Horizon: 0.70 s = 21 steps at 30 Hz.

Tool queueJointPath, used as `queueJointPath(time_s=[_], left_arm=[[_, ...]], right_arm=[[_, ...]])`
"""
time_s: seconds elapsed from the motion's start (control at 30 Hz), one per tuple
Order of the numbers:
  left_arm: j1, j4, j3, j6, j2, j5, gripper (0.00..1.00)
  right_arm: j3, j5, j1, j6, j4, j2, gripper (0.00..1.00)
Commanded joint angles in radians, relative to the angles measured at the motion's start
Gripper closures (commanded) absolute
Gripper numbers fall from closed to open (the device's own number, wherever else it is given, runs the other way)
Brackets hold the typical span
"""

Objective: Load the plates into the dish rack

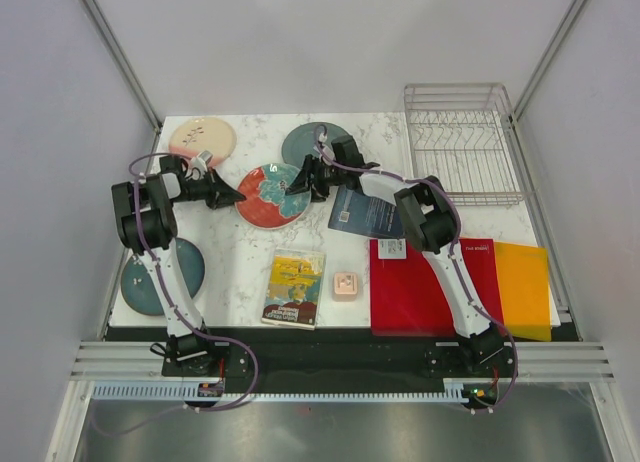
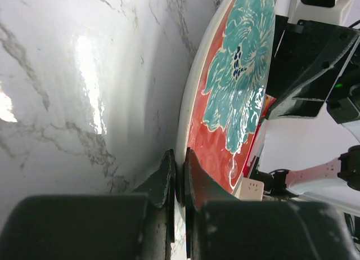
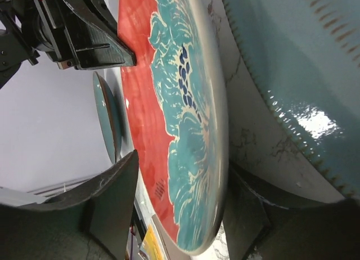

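The red plate with the teal floral pattern (image 1: pixel 272 195) is held tilted, its left rim raised off the marble table (image 1: pixel 240 257). My left gripper (image 1: pixel 236 195) is shut on that rim, pinching the plate's edge (image 2: pixel 236 85) between its tips (image 2: pixel 180 181). My right gripper (image 1: pixel 303 182) is open and straddles the opposite rim (image 3: pixel 180 102). One finger (image 3: pixel 107 198) stands off the red face and the other is behind the plate. The grey-green plate (image 1: pixel 313 144) (image 3: pixel 304 74), the cream-and-pink plate (image 1: pixel 202 139) and the dark teal-blue plate (image 1: pixel 162 275) lie flat. The wire dish rack (image 1: pixel 460 142) holds no plates.
A dark blue book (image 1: pixel 365 214) lies right of the red plate and a yellow book (image 1: pixel 294 288) in front of it. A small pink block (image 1: pixel 346 284) sits beside that book. A red mat (image 1: pixel 430 287) and an orange mat (image 1: pixel 523 287) cover the front right.
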<state>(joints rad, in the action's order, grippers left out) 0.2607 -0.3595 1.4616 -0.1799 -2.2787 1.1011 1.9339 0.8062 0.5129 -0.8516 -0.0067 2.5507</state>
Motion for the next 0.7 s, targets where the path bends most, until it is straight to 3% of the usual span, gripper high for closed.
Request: queueJointPath(time_s=[0.0, 0.13, 0.17, 0.23, 0.3, 0.43, 0.47, 0.67], left_arm=[[-0.067, -0.036, 0.017, -0.004, -0.015, 0.21, 0.98], [-0.067, -0.036, 0.011, -0.01, -0.002, 0.175, 0.96], [-0.066, -0.036, 0.008, -0.013, 0.007, 0.161, 0.92], [-0.063, -0.041, 0.005, -0.016, 0.022, 0.117, 0.77], [-0.058, -0.062, 0.002, -0.001, 0.045, 0.086, 0.62], [-0.051, -0.107, 0.005, 0.057, 0.094, -0.001, 0.46], [-0.045, -0.117, 0.011, 0.066, 0.111, -0.024, 0.33], [-0.018, -0.141, 0.042, 0.099, 0.313, -0.182, 0.26]], right_arm=[[-0.029, 0.037, 0.056, -0.024, 0.089, 0.032, 0.42], [-0.032, 0.039, 0.059, -0.02, 0.096, 0.023, 0.57], [-0.035, 0.039, 0.058, -0.018, 0.094, 0.019, 0.6], [-0.041, 0.047, 0.055, -0.01, 0.091, -0.004, 0.77], [-0.052, 0.048, 0.047, 0.012, 0.077, -0.038, 0.99], [-0.035, 0.056, 0.026, 0.098, -0.028, -0.098, 1.0], [-0.014, 0.059, 0.022, 0.15, -0.056, -0.127, 1.0], [0.072, -0.005, -0.045, 0.359, -0.28, -0.269, 1.0]])
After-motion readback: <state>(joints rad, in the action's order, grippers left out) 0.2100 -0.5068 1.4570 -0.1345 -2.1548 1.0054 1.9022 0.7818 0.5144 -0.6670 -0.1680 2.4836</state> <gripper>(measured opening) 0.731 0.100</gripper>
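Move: My left fingers still pinch the left rim of the red plate, whose middle lies about 8 cm to my left hand's right; my open right fingers straddle its right rim, the middle some 5 cm to the left and 1 cm back of them. The blue-grey plate is roughly 8 cm ahead and 4 cm right of my right hand, the dark book some 5 cm back and 16 cm right. The peach plate sits about 11 cm ahead and 7 cm left of my left hand. I pass the red plate to my right hand: it sinks about 2 cm while its fingers shut and pinch the right rim, then draws back about 1.5 cm, comes up nearly to its old height and eases right. As they close, my left fingers open wide and let go of the left rim; that hand slips back and slightly right, then rises about 3 cm. ##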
